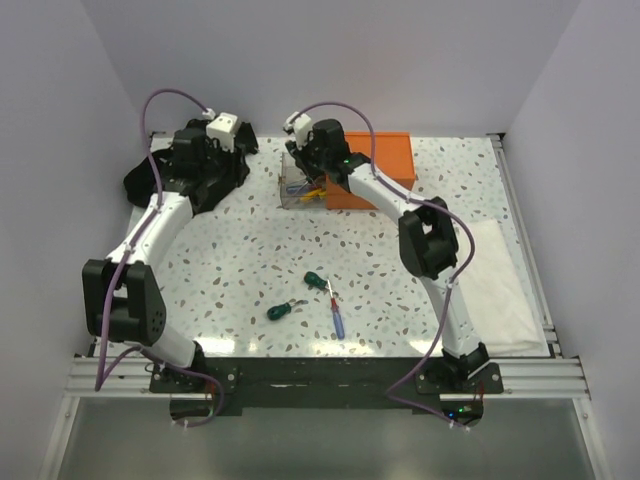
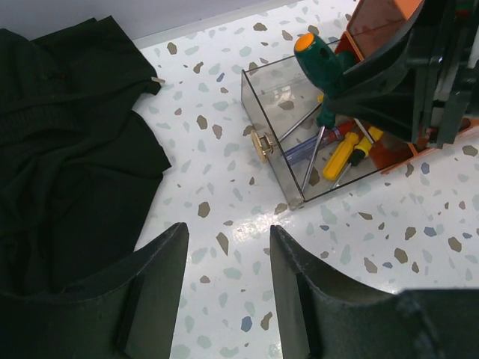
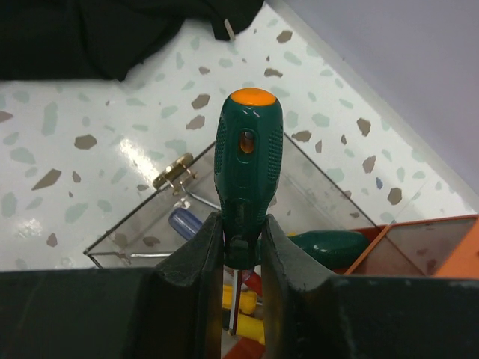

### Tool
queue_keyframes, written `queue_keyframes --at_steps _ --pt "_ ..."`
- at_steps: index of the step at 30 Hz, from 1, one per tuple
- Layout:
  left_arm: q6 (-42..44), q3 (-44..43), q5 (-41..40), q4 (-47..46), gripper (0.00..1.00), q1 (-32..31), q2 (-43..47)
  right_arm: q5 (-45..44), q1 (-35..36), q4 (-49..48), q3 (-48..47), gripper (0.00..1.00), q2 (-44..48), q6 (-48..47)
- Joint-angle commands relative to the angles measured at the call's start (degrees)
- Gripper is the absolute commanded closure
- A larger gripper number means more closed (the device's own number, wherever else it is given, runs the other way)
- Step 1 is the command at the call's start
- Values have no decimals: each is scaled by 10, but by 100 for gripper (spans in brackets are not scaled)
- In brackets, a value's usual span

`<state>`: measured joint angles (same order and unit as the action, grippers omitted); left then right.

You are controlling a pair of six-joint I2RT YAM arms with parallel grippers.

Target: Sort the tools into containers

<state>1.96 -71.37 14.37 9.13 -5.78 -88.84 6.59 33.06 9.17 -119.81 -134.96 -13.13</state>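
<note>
My right gripper is shut on a green screwdriver with an orange cap, holding it handle-up over the clear bin. From the left wrist view the same screwdriver hangs with its shaft down inside the bin, where yellow and blue tools lie. The orange box stands just right of the bin. Three tools lie on the table: a stubby green one, another green one and a blue-handled one. My left gripper is open and holds nothing, above the table left of the bin.
A black cloth heap fills the back left corner, close beside my left gripper. A white cloth lies along the right side of the table. Walls close in the back and both sides.
</note>
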Motion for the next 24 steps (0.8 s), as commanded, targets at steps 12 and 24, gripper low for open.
queue_keyframes --at_steps 12,24 --pt "44 62 127 -37 47 -5 -4 -19 6 89 3 26 89 41" --pt "203 155 368 -14 47 -83 82 -105 -4 82 77 23 244 63"
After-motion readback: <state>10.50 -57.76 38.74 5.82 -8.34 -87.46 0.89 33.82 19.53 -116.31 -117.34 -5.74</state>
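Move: The right hand holds a green screwdriver over the clear drawer, whose middle lies about 12 cm below the hand, 3 cm to its left and 2 cm back; the orange cabinet is some 14 cm to its right, level ahead. From the left hand the next green screwdriver lies roughly 18 cm back, 21 cm right and 19 cm down. The near green screwdriver is 8 cm back and 8 cm left of it, the blue screwdriver 8 cm back and 6 cm right of it, and the clear drawer 6 cm ahead and 17 cm right of the left hand. The right hand, still pinching the green screwdriver by its neck, eases down about 3 cm and slightly back into place over the clear drawer, opens wide to let the screwdriver go, then lifts quickly some 15 cm, drifting back and to the right. Meanwhile the left hand, empty and half open, after a slow start swings back, right and down away from the black cloth, some 12 cm in all, turning clockwise by nearly 30 degrees towards the green screwdriver beside the blue one. ##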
